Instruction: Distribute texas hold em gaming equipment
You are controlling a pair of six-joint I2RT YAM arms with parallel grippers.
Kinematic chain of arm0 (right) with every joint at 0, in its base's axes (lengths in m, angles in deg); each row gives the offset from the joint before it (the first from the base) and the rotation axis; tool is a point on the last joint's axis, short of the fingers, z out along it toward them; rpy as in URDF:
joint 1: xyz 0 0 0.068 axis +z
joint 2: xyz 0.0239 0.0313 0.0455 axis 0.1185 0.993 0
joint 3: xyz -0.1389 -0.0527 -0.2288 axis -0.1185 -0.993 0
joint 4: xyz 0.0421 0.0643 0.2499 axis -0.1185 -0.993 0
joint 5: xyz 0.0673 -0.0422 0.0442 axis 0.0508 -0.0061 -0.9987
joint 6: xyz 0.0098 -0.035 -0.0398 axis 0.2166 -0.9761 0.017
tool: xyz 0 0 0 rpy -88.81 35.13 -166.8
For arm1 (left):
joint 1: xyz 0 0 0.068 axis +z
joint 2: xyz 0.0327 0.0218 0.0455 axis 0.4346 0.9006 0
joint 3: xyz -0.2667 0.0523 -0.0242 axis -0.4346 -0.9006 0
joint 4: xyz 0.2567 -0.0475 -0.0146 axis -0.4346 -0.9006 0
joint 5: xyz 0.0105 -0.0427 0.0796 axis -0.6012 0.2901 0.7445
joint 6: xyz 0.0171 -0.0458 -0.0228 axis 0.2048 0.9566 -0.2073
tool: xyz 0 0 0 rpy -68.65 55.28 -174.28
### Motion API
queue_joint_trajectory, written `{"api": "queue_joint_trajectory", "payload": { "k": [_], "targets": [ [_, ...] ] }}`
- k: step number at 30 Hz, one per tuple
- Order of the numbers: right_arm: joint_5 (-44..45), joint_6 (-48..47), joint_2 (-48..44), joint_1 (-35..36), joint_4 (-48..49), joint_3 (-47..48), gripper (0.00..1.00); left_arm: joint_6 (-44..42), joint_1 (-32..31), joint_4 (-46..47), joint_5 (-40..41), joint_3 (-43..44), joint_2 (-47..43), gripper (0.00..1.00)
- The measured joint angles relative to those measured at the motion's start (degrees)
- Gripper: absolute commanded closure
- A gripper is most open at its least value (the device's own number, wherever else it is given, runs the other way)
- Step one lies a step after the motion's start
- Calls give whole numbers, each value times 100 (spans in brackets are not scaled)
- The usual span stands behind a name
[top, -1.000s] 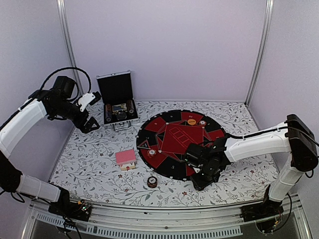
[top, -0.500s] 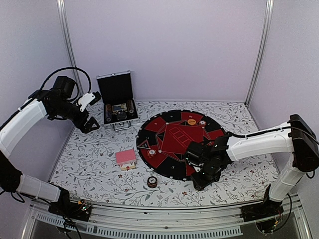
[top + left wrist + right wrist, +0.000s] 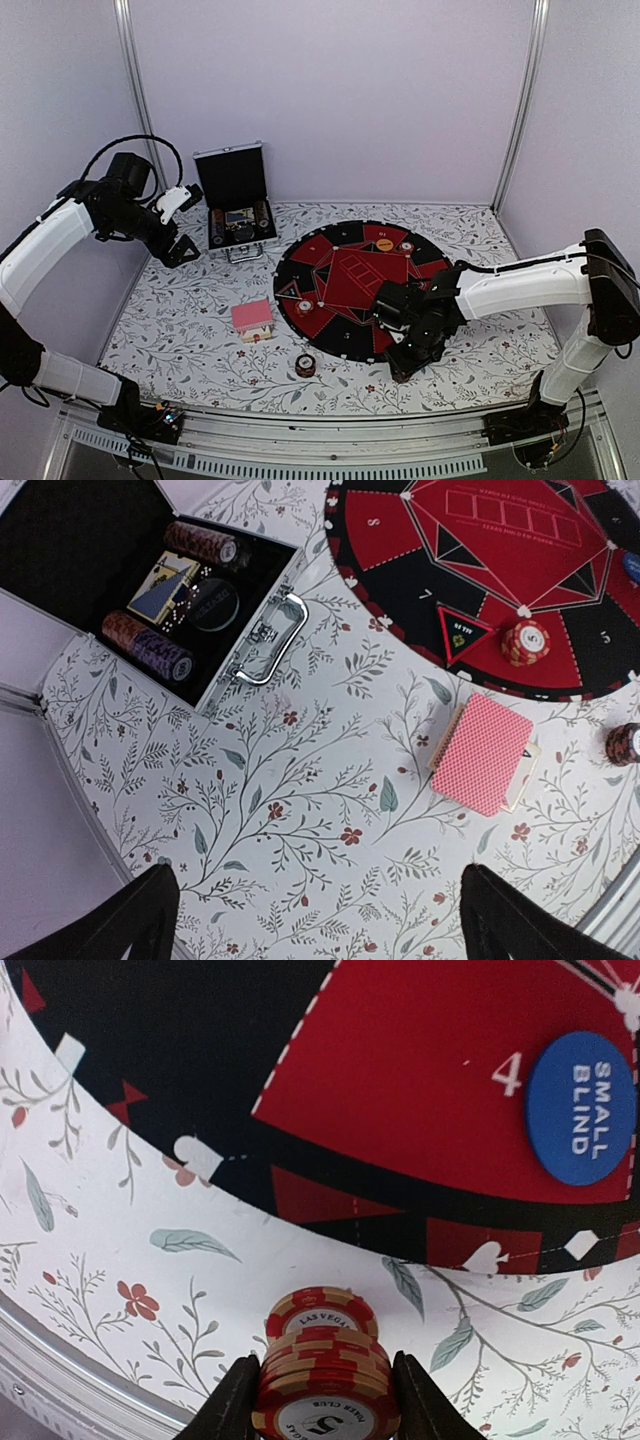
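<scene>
My right gripper (image 3: 325, 1370) is shut on a stack of red and orange striped poker chips (image 3: 322, 1400), just off the near edge of the round black-and-red mat (image 3: 350, 275). One chip (image 3: 320, 1312) sticks out on the stack's far side. A blue small blind button (image 3: 581, 1107) lies on the mat. In the top view my right gripper (image 3: 408, 355) sits low at the mat's near right rim. My left gripper (image 3: 320, 930) hangs open, high over the table's left side. The pink-backed cards (image 3: 482, 752) lie left of the mat.
An open silver-edged black case (image 3: 190, 590) holding more chips stands at the back left. A red chip stack (image 3: 526, 642) sits on the mat's left edge, and a dark one (image 3: 305, 365) on the cloth in front. An orange button (image 3: 385, 244) lies at the mat's far side.
My right gripper's jaws have narrowed a little onto the chip stack, and that arm has risen slightly. The left arm has not moved.
</scene>
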Motion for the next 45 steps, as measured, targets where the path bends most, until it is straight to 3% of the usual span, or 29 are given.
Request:
{"api": "queue_joint_trajectory", "payload": {
  "k": [15,27,45],
  "targets": [
    [267,-341,-420,-1558,-151,455,93,-13,-4,-2,15,0,0,0],
    [662,-649,7,-2761,573,396,92,-44,-4,-11,13,0,-2,0],
    [592,-785,525,-2933,1213,79,87,-79,-4,-46,-9,0,-2,0]
  ]
}}
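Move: The right hand already grips a red chip stack just above the remaining red chips, which lie about 2 cm below it and 1 cm ahead. Its destination, the black sector by the mat's right rim, is roughly 16 cm ahead and 10 cm right, 2 cm lower. The small blind button lies about 12 cm ahead and 3 cm right; the dark chip stack 3 cm ahead and 17 cm left. From the left hand the destination is level ahead, some 53 cm right and 21 cm down. Forward and to the right, first rising about 4 cm, the right hand carries the gripped red chips away from the remaining ones and in over the mat, some 16 cm out and 10 cm across, turning about 20 degrees clockwise. It then sinks nearly 6 cm onto the black sector to the right of the small blind button and stops there, fingers keeping their hold. ##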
